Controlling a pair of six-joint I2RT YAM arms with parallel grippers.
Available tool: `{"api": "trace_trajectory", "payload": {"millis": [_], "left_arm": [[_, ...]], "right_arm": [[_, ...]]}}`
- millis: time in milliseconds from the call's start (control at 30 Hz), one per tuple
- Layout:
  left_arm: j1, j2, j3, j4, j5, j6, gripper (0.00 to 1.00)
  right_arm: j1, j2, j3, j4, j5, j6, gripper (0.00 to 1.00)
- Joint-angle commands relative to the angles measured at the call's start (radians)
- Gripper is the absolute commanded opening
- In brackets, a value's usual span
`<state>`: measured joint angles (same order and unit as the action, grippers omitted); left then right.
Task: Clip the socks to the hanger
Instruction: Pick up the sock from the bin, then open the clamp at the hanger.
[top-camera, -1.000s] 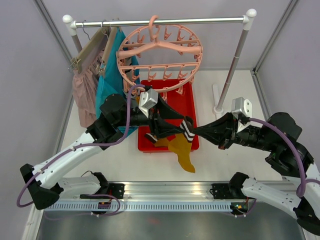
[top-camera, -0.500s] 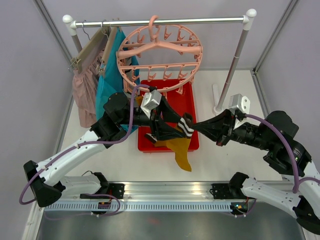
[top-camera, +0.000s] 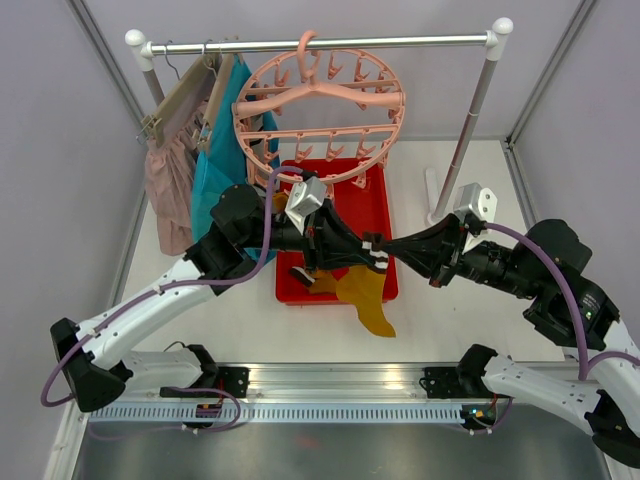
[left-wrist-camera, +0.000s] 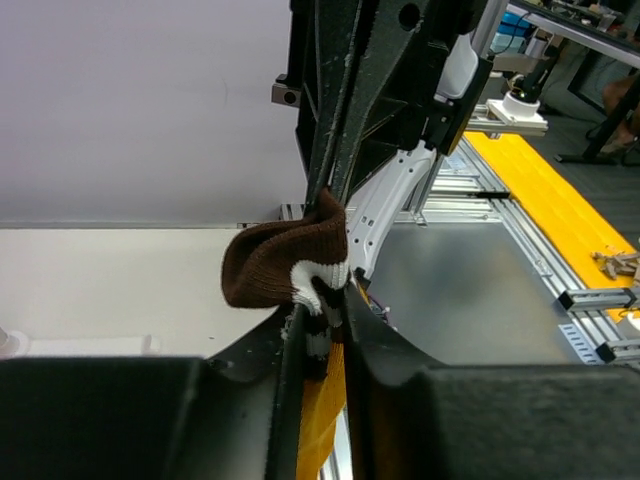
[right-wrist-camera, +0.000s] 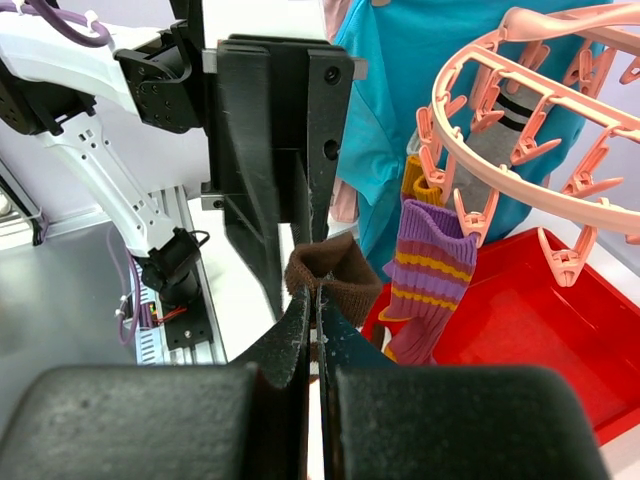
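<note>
My left gripper (top-camera: 370, 252) and right gripper (top-camera: 388, 254) meet tip to tip above the red tray (top-camera: 372, 205). Both are shut on one striped sock (top-camera: 377, 257) with a brown cuff (left-wrist-camera: 270, 265). The cuff bulges above my right jaws (right-wrist-camera: 340, 270). A mustard sock (top-camera: 368, 305) hangs below the grippers, and it shows between my left fingers (left-wrist-camera: 322, 400). The salmon-pink ring hanger (top-camera: 320, 100) hangs on the rail behind. A purple striped sock (right-wrist-camera: 432, 275) and a grey sock (right-wrist-camera: 500, 125) hang clipped to it.
A teal garment (top-camera: 222, 150) and a pale pink garment (top-camera: 168, 185) hang on slim hangers at the rail's left end. The rail's right post (top-camera: 468, 130) stands on the table beside the tray. More sock fabric (top-camera: 302, 272) lies in the tray under my left arm.
Both grippers have shifted slightly with the striped sock held between them. The left arm has reached further right, and the mustard sock has swung a little beneath.
</note>
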<state>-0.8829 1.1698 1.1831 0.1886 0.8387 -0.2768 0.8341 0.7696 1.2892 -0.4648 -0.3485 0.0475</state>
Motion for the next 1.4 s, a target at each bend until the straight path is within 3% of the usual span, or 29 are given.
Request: {"api": "trace_trajectory", "payload": {"millis": [0,200,233,367,467,533,833,1200,1367], "left_arm": [[-0.001,0.013,0.029,0.017,-0.047,-0.013,0.20],[-0.001,0.001,0.003,0.022,-0.124,-0.012,0.02],[-0.001,-0.002,-0.008,0.023,-0.148,-0.012,0.02],[-0.001,-0.018,-0.042,0.018,-0.187,-0.004,0.02],[-0.001,-0.022,-0.068,0.002,-0.230,-0.004,0.02],[-0.002,-0.030,-0.101,-0.008,-0.297,-0.004,0.02],[-0.002,-0.039,-0.178,-0.077,-0.752,-0.036,0.02],[-0.001,-0.009,-0.200,0.032,-1.208,-0.076,0.02],[-0.001,-0.018,-0.174,0.014,-1.325,-0.044,0.02]], "right_arm": [[0.003,-0.004,0.001,0.012,0.013,-0.015,0.00],[0.003,-0.016,-0.017,-0.006,0.077,-0.024,0.03],[0.003,-0.024,-0.025,-0.008,0.104,-0.023,0.07],[0.003,-0.039,-0.037,-0.018,0.294,0.003,0.43],[0.003,-0.026,-0.041,-0.011,0.517,0.026,0.52],[0.003,0.005,-0.045,-0.002,0.629,0.034,0.53],[-0.001,0.193,-0.056,0.124,0.691,-0.038,0.57],[-0.151,0.272,-0.054,0.236,0.530,-0.051,0.58],[-0.179,0.266,-0.071,0.245,0.479,-0.058,0.58]]}}
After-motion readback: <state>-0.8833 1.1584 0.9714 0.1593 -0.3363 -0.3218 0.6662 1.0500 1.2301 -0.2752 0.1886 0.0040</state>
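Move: The brown-cuffed sock's cuff sits at both fingertips, held by the right hand, with the left fingers still closing on it. The near-rim clip of the hanger lies about 20 cm ahead, 5 cm left and 8 cm below the left hand; from the right hand, 19 ahead, 7 left, 9 below. The striped sock hangs roughly 18 cm ahead and 14 left of the left hand, the red bin's middle 16 ahead, 5 left and far below it. Left hand pinches the sock, right releases; both swing some 18 cm forward, sinking, to the hanger's near rim. ##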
